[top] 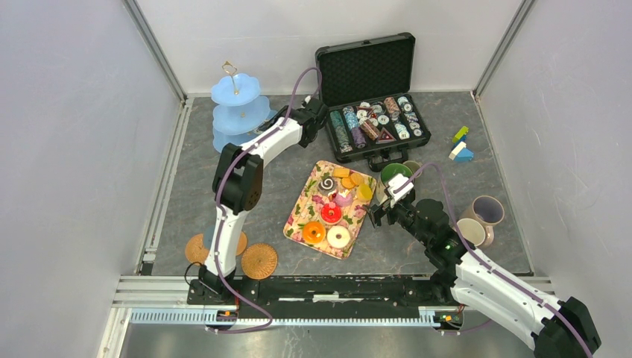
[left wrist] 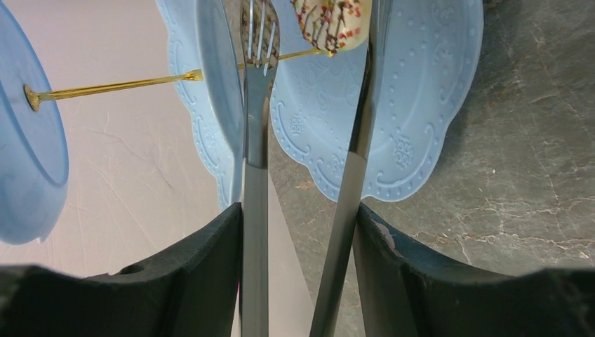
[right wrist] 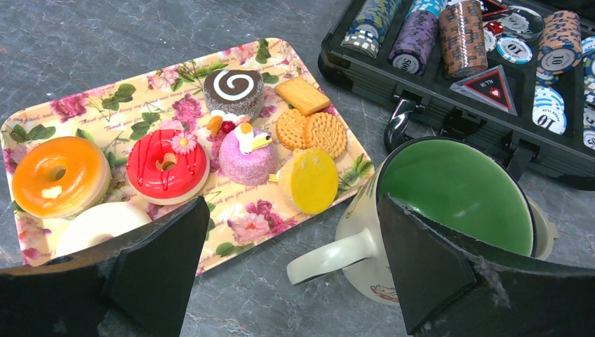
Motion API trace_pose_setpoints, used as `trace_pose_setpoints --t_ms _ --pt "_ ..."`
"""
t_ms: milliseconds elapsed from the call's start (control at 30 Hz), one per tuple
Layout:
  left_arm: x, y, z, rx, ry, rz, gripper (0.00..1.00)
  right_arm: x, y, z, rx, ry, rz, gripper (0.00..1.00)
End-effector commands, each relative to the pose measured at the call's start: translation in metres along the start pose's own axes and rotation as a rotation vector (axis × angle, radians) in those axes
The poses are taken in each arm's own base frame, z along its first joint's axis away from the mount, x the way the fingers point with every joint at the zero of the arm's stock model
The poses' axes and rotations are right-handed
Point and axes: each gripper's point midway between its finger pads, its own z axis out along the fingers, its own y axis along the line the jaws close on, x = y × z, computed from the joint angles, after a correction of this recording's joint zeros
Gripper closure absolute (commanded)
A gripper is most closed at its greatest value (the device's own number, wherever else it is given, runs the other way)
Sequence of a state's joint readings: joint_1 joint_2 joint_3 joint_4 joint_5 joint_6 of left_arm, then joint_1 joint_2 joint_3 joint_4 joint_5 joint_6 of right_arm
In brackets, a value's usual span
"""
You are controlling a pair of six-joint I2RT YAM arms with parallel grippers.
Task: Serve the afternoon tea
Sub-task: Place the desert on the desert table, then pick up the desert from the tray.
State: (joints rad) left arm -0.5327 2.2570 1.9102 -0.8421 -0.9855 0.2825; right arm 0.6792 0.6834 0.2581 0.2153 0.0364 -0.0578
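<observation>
My left gripper (left wrist: pixel 300 217) is shut on the two arms of metal tongs (left wrist: pixel 256 182). A white sprinkled pastry (left wrist: pixel 330 24) sits between the tong tips, over a plate of the blue tiered stand (left wrist: pixel 407 105). In the top view this gripper (top: pixel 313 112) is beside the stand (top: pixel 237 112). My right gripper (right wrist: pixel 291 232) is open above the handle of the green-lined mug (right wrist: pixel 456 189), next to the floral tray (right wrist: pixel 42 116). On the tray lie an orange donut (right wrist: pixel 59 175), a red donut (right wrist: pixel 167 165), a swirl cake (right wrist: pixel 234 88) and biscuits (right wrist: pixel 312 130).
An open black case of poker chips (top: pixel 373 112) stands behind the tray. Two more mugs (top: pixel 484 209) sit at the right. Coloured blocks (top: pixel 460 145) lie at the far right. Woven coasters (top: pixel 258 261) lie near the left arm's base.
</observation>
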Motion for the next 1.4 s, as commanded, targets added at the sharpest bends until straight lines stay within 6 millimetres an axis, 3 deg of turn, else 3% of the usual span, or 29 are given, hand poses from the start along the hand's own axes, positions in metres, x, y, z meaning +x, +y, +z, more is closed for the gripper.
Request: trace_pose_setpoints --t_ms 0,300,433,533,667,867,1033,1200,1367 --pt "-0.01 0.029 -0.029 -0.016 -0.078 -0.067 0.4 -0.025 0.0 0.001 -0.003 -0.065 0.002 0.02" --pt "-0.027 0.02 -0.088 0.033 -0.213 -0.089 0.43 -0.025 0.0 0.001 -0.006 -0.065 0.002 0.02" --pt "-0.037 0.012 -0.13 0.138 -0.298 -0.137 0.43 -0.025 0.0 0.001 -0.008 -0.064 0.001 0.02" --pt "-0.029 0.006 -0.168 0.285 -0.351 -0.175 0.43 -0.024 0.0 0.0 -0.003 -0.063 0.001 0.02" --pt "0.008 -0.005 -0.213 0.583 -0.396 -0.269 0.43 -0.025 -0.001 0.0 0.0 -0.065 0.001 0.02" --pt "0.098 -0.032 -0.271 1.01 -0.308 -0.355 0.43 -0.025 0.0 0.001 -0.004 -0.062 0.002 0.02" --pt "0.155 -0.039 -0.3 1.194 -0.217 -0.462 0.43 -0.025 0.0 0.002 -0.002 -0.054 0.005 0.02" --pt "0.176 -0.06 -0.311 1.26 -0.126 -0.504 0.44 -0.022 0.001 0.004 -0.009 -0.041 0.007 0.02" --pt "0.169 -0.079 -0.318 1.158 -0.153 -0.433 0.42 -0.023 0.0 0.003 -0.002 -0.043 0.006 0.02"
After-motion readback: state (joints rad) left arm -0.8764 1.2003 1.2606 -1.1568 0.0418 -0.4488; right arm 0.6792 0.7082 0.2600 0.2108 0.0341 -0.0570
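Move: The left hand holds the tongs at the cake stand. The orange doughnut on the tray is some 34 cm back, 12 cm to its right and 10 cm lower. The red doughnut lies 6 cm ahead and 6 cm right of the orange one, the white doughnut 8 cm right and 2 cm nearer. The drizzled dessert, between the open tongs' tips, is 6 cm ahead, 7 cm left and 7 cm lower. From the right hand the orange doughnut is about 18 cm left, 7 cm back, 11 cm lower. The tongs, already open and still gripped in the left hand, come clear of the drizzled dessert. The hand swings right and up away from the stand, then sweeps back about 34 cm overall towards the tray's doughnuts, rising some 11 cm before sinking again by 4. Meanwhile the wrist rolls about 70 degrees, left side down, until the fingers point mostly downward. ##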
